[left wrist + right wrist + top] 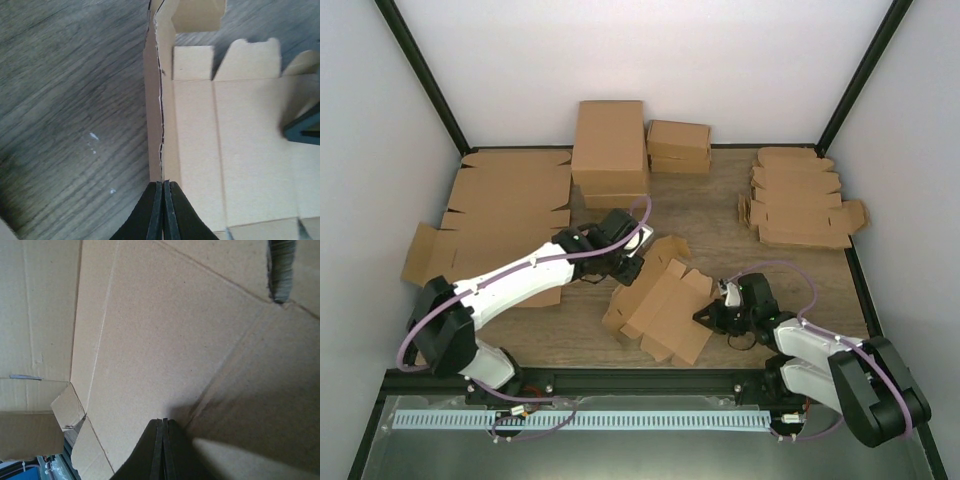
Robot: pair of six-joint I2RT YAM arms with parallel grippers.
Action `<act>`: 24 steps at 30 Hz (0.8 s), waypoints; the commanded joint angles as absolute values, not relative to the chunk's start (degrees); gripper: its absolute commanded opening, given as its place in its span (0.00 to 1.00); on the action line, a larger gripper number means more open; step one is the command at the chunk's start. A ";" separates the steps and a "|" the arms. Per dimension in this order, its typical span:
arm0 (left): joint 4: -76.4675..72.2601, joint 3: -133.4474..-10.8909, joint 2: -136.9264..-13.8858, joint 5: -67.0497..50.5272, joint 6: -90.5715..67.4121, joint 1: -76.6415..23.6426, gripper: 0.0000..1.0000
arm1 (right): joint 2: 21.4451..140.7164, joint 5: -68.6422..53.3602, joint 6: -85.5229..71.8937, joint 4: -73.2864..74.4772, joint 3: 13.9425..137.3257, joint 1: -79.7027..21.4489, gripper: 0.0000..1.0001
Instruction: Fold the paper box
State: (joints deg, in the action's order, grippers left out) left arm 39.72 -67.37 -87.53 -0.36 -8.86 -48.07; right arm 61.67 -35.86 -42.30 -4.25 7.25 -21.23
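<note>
The paper box (665,300) lies part-folded in the middle of the wooden table, its flaps spread out. My left gripper (632,265) is at the box's far-left edge. In the left wrist view it (163,183) is shut on the raised double-layer side wall of the paper box (240,140). My right gripper (705,318) sits at the box's right side. In the right wrist view it (163,420) is shut, with its tips against a flat panel of the paper box (165,330) and nothing between them. A dark fingertip of the right gripper (302,127) shows over the box floor.
Large flat cardboard sheets (500,215) cover the left of the table. Two folded brown boxes (610,150) (678,145) stand at the back. A stack of flat die-cut blanks (800,200) lies at the back right. White walls and black frame posts enclose the table.
</note>
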 commanded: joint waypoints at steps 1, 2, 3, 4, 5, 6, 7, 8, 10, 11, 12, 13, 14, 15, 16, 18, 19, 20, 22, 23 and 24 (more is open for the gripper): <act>35.73 -64.81 -84.36 -4.89 -11.62 -49.40 0.04 | 62.12 -36.62 -43.28 -6.14 6.74 -22.07 0.01; 35.63 -64.57 -84.21 -5.07 -11.83 -49.69 0.04 | 61.66 -37.16 -43.25 -6.34 6.89 -22.06 0.01; 35.75 -63.95 -84.16 -5.09 -11.94 -49.84 0.04 | 60.86 -37.78 -43.31 -6.47 7.12 -22.06 0.02; 35.73 -63.58 -84.19 -5.04 -12.02 -50.09 0.04 | 59.58 -38.38 -43.81 -6.39 7.58 -22.06 0.05; 35.77 -63.26 -84.15 -5.01 -12.18 -50.23 0.04 | 58.15 -39.12 -44.24 -6.54 7.70 -22.06 0.08; 35.57 -63.02 -84.07 -5.05 -12.31 -50.43 0.04 | 56.29 -39.86 -45.33 -6.88 8.15 -22.07 0.12; 35.48 -62.85 -83.99 -4.97 -12.43 -50.66 0.04 | 54.55 -40.05 -46.19 -6.88 8.68 -22.06 0.14; 35.33 -62.77 -83.90 -4.86 -12.62 -50.98 0.04 | 52.21 -39.96 -47.15 -6.51 9.34 -22.10 0.16; 35.17 -62.88 -83.91 -4.60 -12.92 -51.33 0.04 | 49.60 -39.94 -48.83 -6.25 10.91 -22.08 0.19; 35.16 -63.01 -83.95 -4.34 -13.11 -51.54 0.04 | 48.89 -39.84 -49.75 -6.33 11.70 -22.14 0.21; 35.22 -63.15 -84.12 -4.00 -13.17 -51.76 0.04 | 48.45 -39.77 -50.57 -6.51 12.42 -22.15 0.23; 35.26 -63.15 -84.11 -3.46 -13.39 -52.02 0.04 | 48.21 -39.69 -51.68 -6.83 13.15 -22.18 0.26; 35.26 -63.27 -84.19 -3.12 -13.55 -52.24 0.04 | 48.10 -39.50 -52.72 -7.18 13.75 -22.24 0.29; 35.29 -63.36 -84.20 -2.75 -13.66 -52.55 0.04 | 48.08 -39.05 -54.13 -7.61 14.28 -22.24 0.31; 35.33 -63.39 -84.20 -2.24 -13.73 -52.90 0.04 | 48.08 -38.46 -55.87 -7.97 14.78 -22.25 0.34; 35.42 -63.61 -84.20 -0.68 -13.84 -53.74 0.04 | 48.21 -36.98 -59.73 -8.69 15.67 -22.31 0.38; 35.49 -63.73 -84.20 0.15 -13.94 -54.16 0.04 | 48.36 -36.14 -61.74 -8.94 16.24 -22.45 0.41; 35.61 -63.82 -84.27 1.18 -13.90 -54.70 0.04 | 48.54 -35.40 -63.47 -8.96 16.97 -22.68 0.46; 35.80 -64.10 -84.36 3.21 -13.96 -55.72 0.04 | 49.20 -33.83 -65.88 -9.25 19.03 -23.56 0.56; 35.89 -64.34 -84.50 4.28 -13.97 -56.23 0.04 | 49.52 -32.97 -67.04 -8.99 20.58 -24.19 0.60; 36.05 -64.59 -84.47 5.29 -14.12 -56.77 0.04 | 49.95 -31.77 -67.79 -8.55 21.90 -24.84 0.64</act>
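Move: The left gripper is already pinching the top edge of the raised side wall. That wall's far-right corner flap lies about 8 cm ahead of this gripper, 10 cm to its right and a little lower. From the right hand, whose shut fingertips are down on the box's floor panel, the same flap is about 13 cm ahead, 4 cm left and 6 cm up. The floor panel's middle is roughly 6 cm left and 1 cm ahead of the right hand, and the end tabs are some 8 cm straight ahead. The right fingertips come off the floor panel and rise some 12 cm, opening to over half while also going about 4 cm forward and a little left towards the raised wall's far-right corner flap; the wrist tilts about 15 degrees, bringing the hand's left side up. The left hand keeps its pinch on the wall's edge and draws it about 4 cm back and 2 cm right. ##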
